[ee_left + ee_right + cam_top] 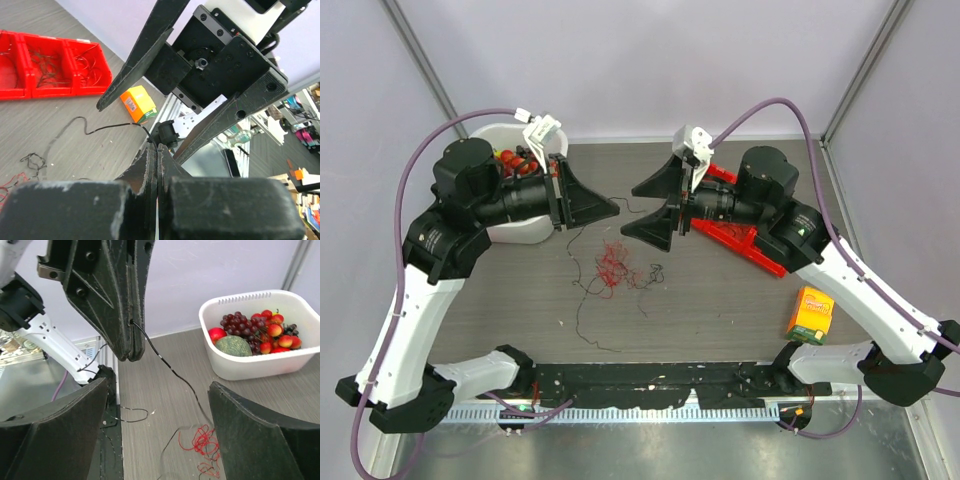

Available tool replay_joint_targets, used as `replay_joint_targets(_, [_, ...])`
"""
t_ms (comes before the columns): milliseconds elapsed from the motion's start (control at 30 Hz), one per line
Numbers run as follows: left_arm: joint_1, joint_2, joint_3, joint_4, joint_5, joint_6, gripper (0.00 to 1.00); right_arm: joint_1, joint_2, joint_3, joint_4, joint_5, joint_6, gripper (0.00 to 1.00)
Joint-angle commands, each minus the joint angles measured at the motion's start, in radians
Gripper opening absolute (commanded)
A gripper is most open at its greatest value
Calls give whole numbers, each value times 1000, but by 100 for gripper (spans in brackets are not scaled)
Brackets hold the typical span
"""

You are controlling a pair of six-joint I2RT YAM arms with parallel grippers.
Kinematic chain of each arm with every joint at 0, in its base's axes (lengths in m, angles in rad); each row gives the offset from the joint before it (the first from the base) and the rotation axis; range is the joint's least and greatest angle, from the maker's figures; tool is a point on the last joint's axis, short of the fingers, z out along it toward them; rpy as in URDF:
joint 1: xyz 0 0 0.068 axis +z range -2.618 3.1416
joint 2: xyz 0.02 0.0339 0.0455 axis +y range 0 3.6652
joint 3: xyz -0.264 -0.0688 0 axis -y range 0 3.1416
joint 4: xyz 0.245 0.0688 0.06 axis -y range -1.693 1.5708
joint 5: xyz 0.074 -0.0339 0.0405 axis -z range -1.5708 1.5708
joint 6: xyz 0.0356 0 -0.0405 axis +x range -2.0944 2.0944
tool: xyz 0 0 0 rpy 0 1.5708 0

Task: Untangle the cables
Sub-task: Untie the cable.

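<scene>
The cables (613, 262) lie as a small red and dark tangle on the table between the two arms; the right wrist view shows the tangle (202, 442) low down. My left gripper (613, 208) is shut on one thin black strand (165, 360). That strand hangs from the pinched fingertips (158, 148) down to the tangle. My right gripper (632, 211) faces the left one tip to tip and is open wide, nothing between its fingers (157, 385). In the left wrist view its spread fingers (145, 50) stand just beyond my shut tips.
A white basket (520, 232) of fruit sits behind the left gripper, and its wall (250, 370) shows in the right wrist view. A red divided bin (740, 240) lies under the right arm. An orange box (812, 314) stands at the right. A loose black wire (582, 320) trails toward the near edge.
</scene>
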Motion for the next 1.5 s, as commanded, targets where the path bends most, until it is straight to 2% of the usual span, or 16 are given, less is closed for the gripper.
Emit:
replay_joint_targets(0, [1,-5,-8,106,90,-41,0,-2,-23,23,115,-84,39,86])
replay_joint_targets(200, [1,-3,-31,128,88,-58,0,0,19,26,175,-26,137,86])
replay_joint_targets(333, [1,-20,-17,103,-98,-67,0,43,-3,-65,316,81,234,84])
replay_joint_targets(400, [1,-40,-36,119,-208,-93,0,93,-21,-130,387,192,246,83])
replay_joint_targets(500, [1,-53,-69,163,-256,-142,0,167,-13,-179,471,328,240,82])
replay_joint_targets(533, [2,-54,-85,178,-252,-159,0,179,-7,-187,499,332,239,81])
replay_joint_targets(667, [1,-53,-92,195,-247,-184,0,247,23,-179,522,468,207,77])
replay_joint_targets(833, [2,-69,-114,208,-271,-204,0,291,74,-131,519,540,208,71])
replay_joint_targets(933, [1,-72,-116,206,-296,-213,0,357,108,-101,467,707,165,68])
replay_joint_targets(1067, [1,-76,-111,214,-304,-227,0,389,143,-75,438,802,157,65])
replay_joint_targets(1200, [1,-77,-111,214,-314,-227,0,414,160,-60,436,871,153,58])
replay_joint_targets(1300, [2,-79,-111,215,-319,-228,0,419,160,-64,436,905,153,47])
replay_joint_targets(1433, [2,-83,-120,229,-319,-242,0,420,154,-74,451,892,182,29])
replay_joint_targets(1467, [1,-83,-126,238,-319,-248,0,422,155,-78,457,887,196,20])
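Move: My shut left fingers hold the thin black cable; the stretch to catch leaves their tips about 2 cm to that hand's right. From my wide-open right hand, that stretch lies roughly 6 cm to the left, nearly level in depth and a touch higher. On the table, some 42 cm below my right hand, the red tangle lies about 12 cm ahead and 6 cm left, and the small dark knot about 10 cm ahead and 3 cm right. I bring my right hand about 9 cm left, rising a little and then dipping under my left fingertips, turning it some 25 degrees clockwise while its fingers close from wide open to about a third around the hanging cable. My left hand keeps its pinch, eases back slightly, then goes about 5 cm forward and swings counter-clockwise. ##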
